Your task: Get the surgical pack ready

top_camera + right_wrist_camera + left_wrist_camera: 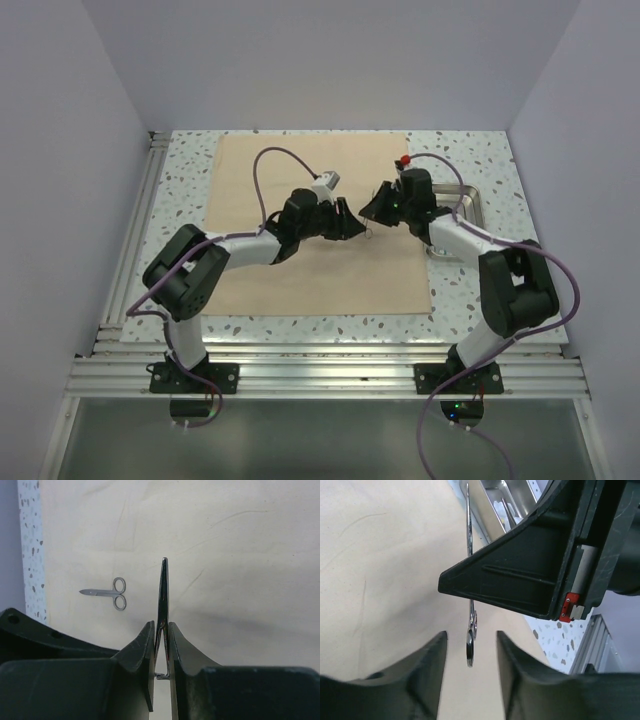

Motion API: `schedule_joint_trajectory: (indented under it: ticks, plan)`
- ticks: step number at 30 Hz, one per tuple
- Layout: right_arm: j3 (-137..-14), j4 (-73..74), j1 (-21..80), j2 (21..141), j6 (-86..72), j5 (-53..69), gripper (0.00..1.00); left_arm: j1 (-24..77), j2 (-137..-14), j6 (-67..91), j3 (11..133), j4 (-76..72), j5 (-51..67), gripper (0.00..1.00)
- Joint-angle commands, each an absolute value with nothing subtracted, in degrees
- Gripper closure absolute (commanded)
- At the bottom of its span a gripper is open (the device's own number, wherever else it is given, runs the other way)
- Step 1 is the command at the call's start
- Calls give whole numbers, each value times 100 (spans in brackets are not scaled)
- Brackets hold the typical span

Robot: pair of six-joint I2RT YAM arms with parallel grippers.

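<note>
The tan cloth sheet (320, 280) lies flat on the table. Over its middle my two grippers meet tip to tip. My right gripper (160, 625) is shut on the metal forceps (163, 587), which stand edge-on between its pads with the tips pointing away. In the left wrist view the forceps (469, 540) stick out of the right gripper's black finger (520, 575), and their ring handles hang between the fingers of my left gripper (471, 636). That gripper is open and its fingers stay clear of the rings. Small scissors (107, 593) lie flat on the cloth.
The shiny steel tray (470, 205) sits on the speckled table just right of the cloth, behind my right arm; the tray (492, 500) has a thin metal piece inside. Aluminium rails (130, 250) run along the table's left and near edges.
</note>
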State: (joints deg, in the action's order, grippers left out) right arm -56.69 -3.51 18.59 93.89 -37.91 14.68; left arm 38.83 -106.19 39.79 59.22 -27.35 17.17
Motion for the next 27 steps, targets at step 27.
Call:
schedule_joint_trajectory:
  ticks: [27]
  plan:
    - [-9335, 4378, -343, 10617, 333, -243, 100, 3568, -7858, 3305, 3921, -1740, 764, 26]
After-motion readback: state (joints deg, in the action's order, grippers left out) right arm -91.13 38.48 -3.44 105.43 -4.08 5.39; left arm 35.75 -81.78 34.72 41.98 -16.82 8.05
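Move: Off to the right hand's right, about 25 cm away and roughly level fore and aft, lies the metal tray, some 10 cm lower; the pouches in it sit about 5 cm nearer the base than its middle. The scissors lie on the cloth about 20 cm to this hand's left and 3 cm back. From the empty left hand the scissors are about 17 cm left, the tray some 28 cm right and 2 cm ahead. Carrying the hemostat still pinched in its fingers, the right hand sweeps about 22 cm right and some 6 cm forward to the tray, arching up 5 cm, then starting to sink, while its fingers swing about 30 degrees from forward-left to point ahead and more steeply down. The left hand, already clear of the hemostat, opens wider and withdraws 10 cm left towards the scissors, then also back. ##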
